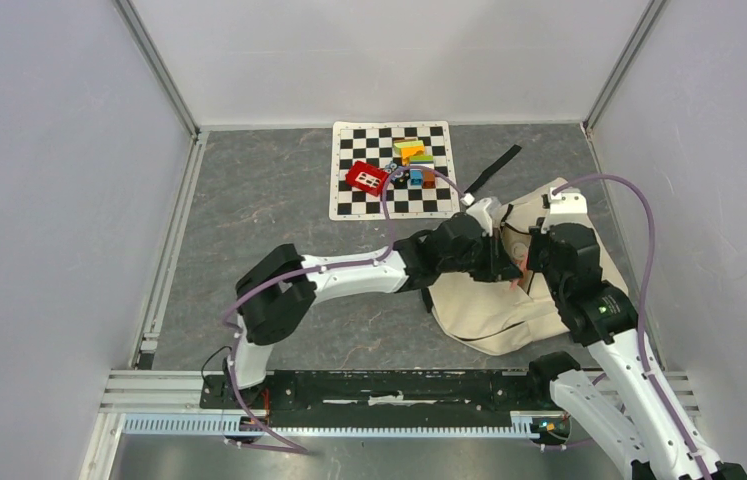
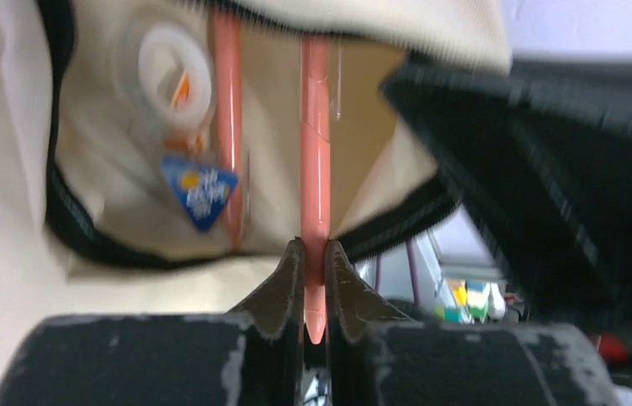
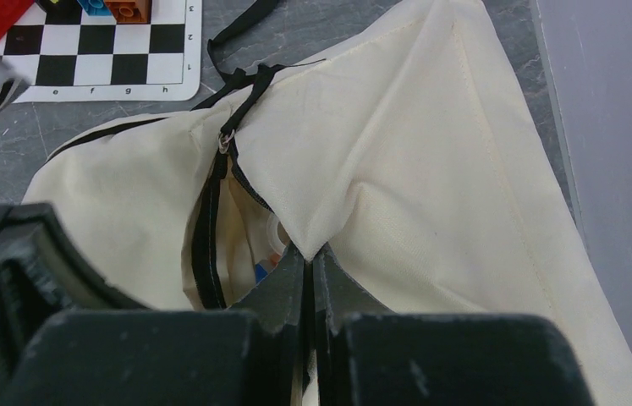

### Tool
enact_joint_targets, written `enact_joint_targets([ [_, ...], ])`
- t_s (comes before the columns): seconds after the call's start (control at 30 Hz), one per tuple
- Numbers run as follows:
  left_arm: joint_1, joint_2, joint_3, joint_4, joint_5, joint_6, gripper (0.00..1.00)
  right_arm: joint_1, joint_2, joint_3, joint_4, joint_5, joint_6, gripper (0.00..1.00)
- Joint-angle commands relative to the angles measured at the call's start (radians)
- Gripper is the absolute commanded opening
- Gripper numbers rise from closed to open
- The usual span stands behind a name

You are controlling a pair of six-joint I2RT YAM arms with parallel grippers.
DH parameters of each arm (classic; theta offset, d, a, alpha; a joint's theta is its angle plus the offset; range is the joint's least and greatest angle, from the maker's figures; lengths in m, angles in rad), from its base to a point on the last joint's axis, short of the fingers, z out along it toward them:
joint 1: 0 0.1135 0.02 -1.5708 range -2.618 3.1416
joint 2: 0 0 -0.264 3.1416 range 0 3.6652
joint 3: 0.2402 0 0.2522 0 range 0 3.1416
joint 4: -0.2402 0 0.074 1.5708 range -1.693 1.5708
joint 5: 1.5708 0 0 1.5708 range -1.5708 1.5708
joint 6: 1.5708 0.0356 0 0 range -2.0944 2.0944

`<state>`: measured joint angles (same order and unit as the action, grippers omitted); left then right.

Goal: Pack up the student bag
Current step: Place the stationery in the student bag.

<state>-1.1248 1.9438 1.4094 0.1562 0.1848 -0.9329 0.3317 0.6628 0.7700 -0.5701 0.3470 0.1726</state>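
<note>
The student bag (image 1: 494,305), a cream fabric backpack with black zipper trim, lies at the right of the table. My right gripper (image 3: 309,254) is shut on a fold of the student bag (image 3: 397,169) at its opening, lifting the flap. My left gripper (image 2: 313,249) is shut on a salmon-pink pen (image 2: 315,144), whose far end points into the bag's open mouth. Inside the pocket a second pink pen (image 2: 228,110), a white tape ring (image 2: 173,72) and a blue triangular tag (image 2: 200,192) show. In the top view both grippers meet over the bag's opening (image 1: 514,262).
A checkerboard mat (image 1: 391,170) at the back holds a red block (image 1: 366,178) and several small coloured blocks (image 1: 414,165). A black strap (image 1: 494,167) trails from the bag toward the mat. Grey walls close in on three sides.
</note>
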Motion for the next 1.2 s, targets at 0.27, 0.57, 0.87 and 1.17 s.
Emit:
enact_joint_targets([
  [0.27,0.015,0.219,0.282,0.074,-0.242,-0.014,0.02,0.006,-0.040,-0.017,0.083,-0.041,0.026,0.00],
  [0.57,0.014,0.238,0.279,-0.018,-0.221,0.118,0.46,0.006,-0.053,-0.030,0.085,-0.020,0.018,0.00],
  [0.87,0.013,-0.046,0.009,0.032,-0.223,0.333,0.85,0.006,-0.051,-0.028,0.090,-0.028,0.023,0.00],
  [1.17,0.012,-0.425,-0.423,-0.089,-0.436,0.203,0.94,0.005,-0.040,-0.020,0.091,-0.019,0.019,0.00],
])
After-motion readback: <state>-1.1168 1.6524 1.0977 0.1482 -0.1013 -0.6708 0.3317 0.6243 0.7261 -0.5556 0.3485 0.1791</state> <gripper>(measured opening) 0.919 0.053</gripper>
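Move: The bag's open pocket, where the pink pen in the left fingers is to go, lies about 5 cm ahead of the left hand, 5 cm to its right and 6 cm below. In it the first pink pen lies some 4 cm ahead and 4 cm right, and the tape roll about 6 cm ahead and 4 cm right, both roughly 8 cm down. From the right hand, pinching the flap, the pocket is level ahead, about 3 cm left and 6 cm below. The pink pen, still pinched in the left fingers, is carried forward about 7 cm and to the right into the pocket, then lowered some 3 cm. There the fingers open wide and let go, and the empty hand draws off left by about 14 cm, drifting back and slightly up, the wrist rolling as it leaves. The right hand keeps its pinch on the flap, holding the pocket open. ##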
